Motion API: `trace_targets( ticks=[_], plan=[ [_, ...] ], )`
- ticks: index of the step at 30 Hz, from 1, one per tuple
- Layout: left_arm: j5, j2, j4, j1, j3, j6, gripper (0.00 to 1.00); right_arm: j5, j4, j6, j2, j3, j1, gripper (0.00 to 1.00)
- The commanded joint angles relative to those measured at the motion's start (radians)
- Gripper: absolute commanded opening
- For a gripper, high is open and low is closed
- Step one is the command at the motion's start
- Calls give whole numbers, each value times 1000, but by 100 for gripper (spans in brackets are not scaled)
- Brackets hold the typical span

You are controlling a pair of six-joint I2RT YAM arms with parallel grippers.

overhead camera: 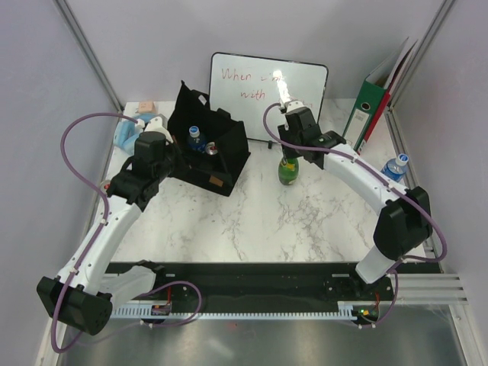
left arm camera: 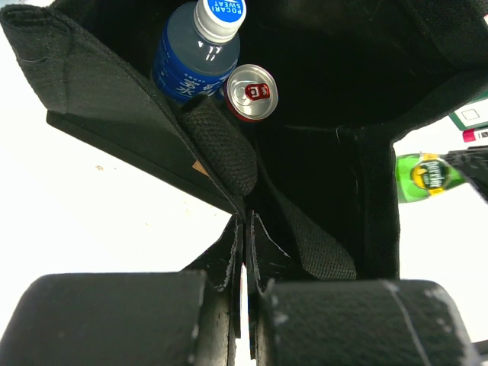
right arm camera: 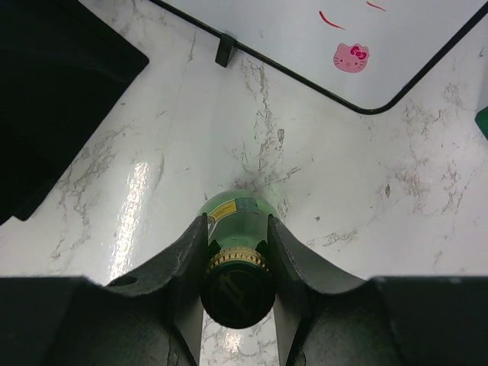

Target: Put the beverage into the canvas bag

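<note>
The black canvas bag [overhead camera: 207,146] stands open at the back left; inside it are a blue bottle with a white cap [left arm camera: 200,53] and a red-topped can [left arm camera: 252,91]. My left gripper [overhead camera: 172,155] is at the bag's left side, shut on the fabric rim [left arm camera: 245,229] near a handle [left arm camera: 225,145]. The beverage, a green glass bottle [overhead camera: 288,172], is held up off the marble table to the right of the bag. My right gripper [overhead camera: 289,152] holds it from above, its jaws shut on the bottle's neck [right arm camera: 237,223] just below the dark cap. The bottle [left arm camera: 427,177] also shows past the bag's edge.
A whiteboard [overhead camera: 268,88] leans at the back behind the bottle. A green and red binder [overhead camera: 374,107] stands at the back right, with a blue-capped bottle [overhead camera: 396,166] near the right edge. Blue and white items [overhead camera: 141,126] lie at the back left.
</note>
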Motion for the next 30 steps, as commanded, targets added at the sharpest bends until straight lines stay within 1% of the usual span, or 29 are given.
trace_targets(
  ticks=[1, 7, 12, 13, 15, 16, 18, 19, 20, 22, 23, 24, 25, 30],
  plan=[
    [17, -10, 1, 2, 19, -2, 2, -29, 23, -19, -105, 142, 3, 0],
    [19, -4, 6, 2, 16, -2, 2, -50, -80, -38, -102, 275, 26, 0],
    [23, 5, 14, 2, 8, -5, 2, -109, -155, -54, -60, 467, 45, 0],
    [25, 8, 15, 0, 8, -7, 2, -116, -186, -52, -49, 540, 46, 0],
    [25, 8, 20, 1, 8, -7, 2, -132, -220, -60, -11, 622, 54, 0],
    [27, 10, 20, 2, 8, -7, 2, -142, -243, -61, 2, 698, 55, 0],
    [27, 14, 23, 2, 8, -8, 2, -161, -278, -61, 46, 780, 62, 0],
    [30, 16, 24, 2, 8, -8, 2, -178, -292, -63, 65, 873, 65, 0],
    [31, 19, 24, 2, 7, -10, 2, -184, -303, -57, 83, 918, 66, 0],
    [37, 19, 31, 2, 7, -13, 2, -214, -284, -45, 112, 989, 68, 0],
    [40, 22, 32, 2, 5, -16, 2, -215, -268, -35, 114, 994, 69, 0],
    [40, 22, 37, 2, 4, -16, 2, -216, -222, -17, 111, 983, 71, 0],
    [48, 23, 38, 2, 4, -19, 2, -256, -193, -8, 106, 974, 72, 0],
    [63, 28, 46, 0, 2, -27, 2, -294, 5, 60, 80, 893, 75, 0]
  ],
)
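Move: The green bottle is already pinched by its neck in the right hand. The bag it goes to has its middle about 22 cm to this hand's left, 5 cm farther out and 4 cm lower; inside it stand the blue-labelled bottle, some 24 cm left and 6 ahead, and the can, 20 left and 5 ahead. The whiteboard is about 15 cm ahead, 5 left. From the left hand, the bag's middle is roughly 6 cm ahead, 6 right, 10 below. The green bottle, kept in the right hand's grip on its neck, goes up fast by about 27 cm with next to no reach forward, while drifting some 8 cm left to the bag's side. As it climbs, the wrist tips up about 20 degrees, rolls left side up and turns counter-clockwise; the rise eases off at the end. The left fingers keep the bag's rim pinched, practically still. ##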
